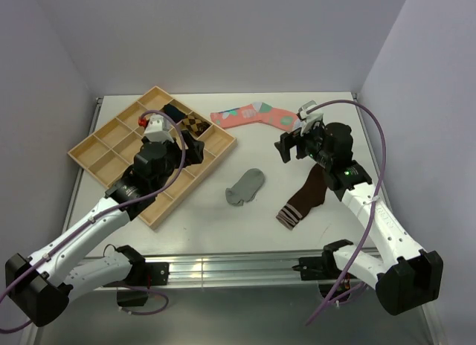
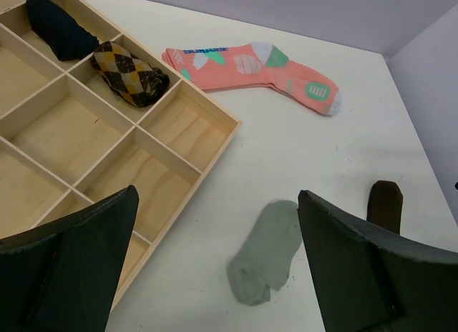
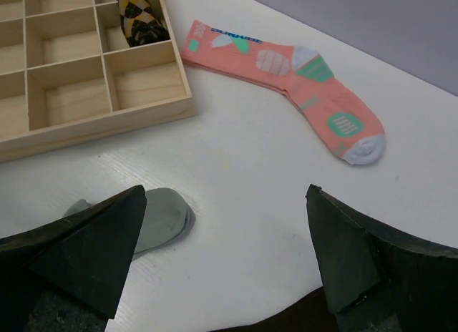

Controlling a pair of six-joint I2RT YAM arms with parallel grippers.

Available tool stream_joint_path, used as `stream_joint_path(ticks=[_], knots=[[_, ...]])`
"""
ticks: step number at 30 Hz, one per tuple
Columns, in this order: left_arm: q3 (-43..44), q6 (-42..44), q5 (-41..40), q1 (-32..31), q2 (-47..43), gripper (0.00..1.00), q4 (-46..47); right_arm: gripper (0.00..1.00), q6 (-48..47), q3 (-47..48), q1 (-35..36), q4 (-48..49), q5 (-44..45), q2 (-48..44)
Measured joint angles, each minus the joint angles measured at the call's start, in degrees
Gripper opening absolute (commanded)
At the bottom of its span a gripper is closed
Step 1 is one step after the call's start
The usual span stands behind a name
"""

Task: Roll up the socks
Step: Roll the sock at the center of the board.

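The short grey sock (image 1: 245,187) lies crumpled flat near the table's middle, also seen in the left wrist view (image 2: 268,253) and the right wrist view (image 3: 161,221). To its right lies the dark brown sock (image 1: 303,200) with its white-striped cuff toward the front; only its tip (image 2: 385,203) shows in the left wrist view. My left gripper (image 1: 190,148) hovers open over the tray's right corner, left of the grey sock (image 2: 218,196). My right gripper (image 1: 297,143) hangs open above the brown sock's far end (image 3: 226,192). Neither holds anything.
A coral patterned sock (image 1: 256,117) lies flat at the back. The wooden compartment tray (image 1: 100,144) sits at the left, holding a rolled dark sock (image 2: 61,28), a rolled argyle sock (image 2: 129,73) and a red-and-white bundle (image 1: 152,122). Walls close three sides.
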Motion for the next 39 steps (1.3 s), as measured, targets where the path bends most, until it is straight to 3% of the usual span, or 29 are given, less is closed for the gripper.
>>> stream_joint_path(ticks=[9,17,23,32,39], knots=[[0.02,-0.20,-0.13,0.00,-0.28,0.99,-0.44,0.99,-1.42,0.04,0.00,-0.31,1.31,0.70],[1.79,-1.14,-1.99,0.00,0.20,1.00,-4.17,0.84,-4.76,5.18,1.73,-5.70,2.10,8.55],[3.13,-3.21,-4.22,0.00,-1.27,1.00,-6.71,0.77,-6.23,7.34,11.67,-9.77,2.80,14.03],[3.15,-5.79,-6.16,0.02,-7.26,1.00,-9.44,0.56,-5.14,7.21,26.51,-12.85,5.77,23.23],[3.48,-6.25,-6.49,0.02,-9.09,0.99,-11.69,0.48,-4.98,7.21,32.74,-14.03,8.63,30.45]])
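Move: Off to the right hand's left, about 12 cm, and some 5 cm back lies the grey sock, roughly 24 cm below. The brown sock is about 9 cm to that hand's right and 7 cm back; the pink sock lies some 24 cm ahead and 7 cm to the left, both equally low. From the left hand, the grey sock is around 14 cm to the right, 2 cm back and 25 cm down. Swooping down about 18 cm and some 15 cm left while drawing back 9 cm, the right hand heads for the near end of the grey sock after a slight start forward. It tips down and turns counter-clockwise, fingers closing from wide open to about half, still above the cloth. The empty left hand backs off left and up a few centimetres, staying open. ##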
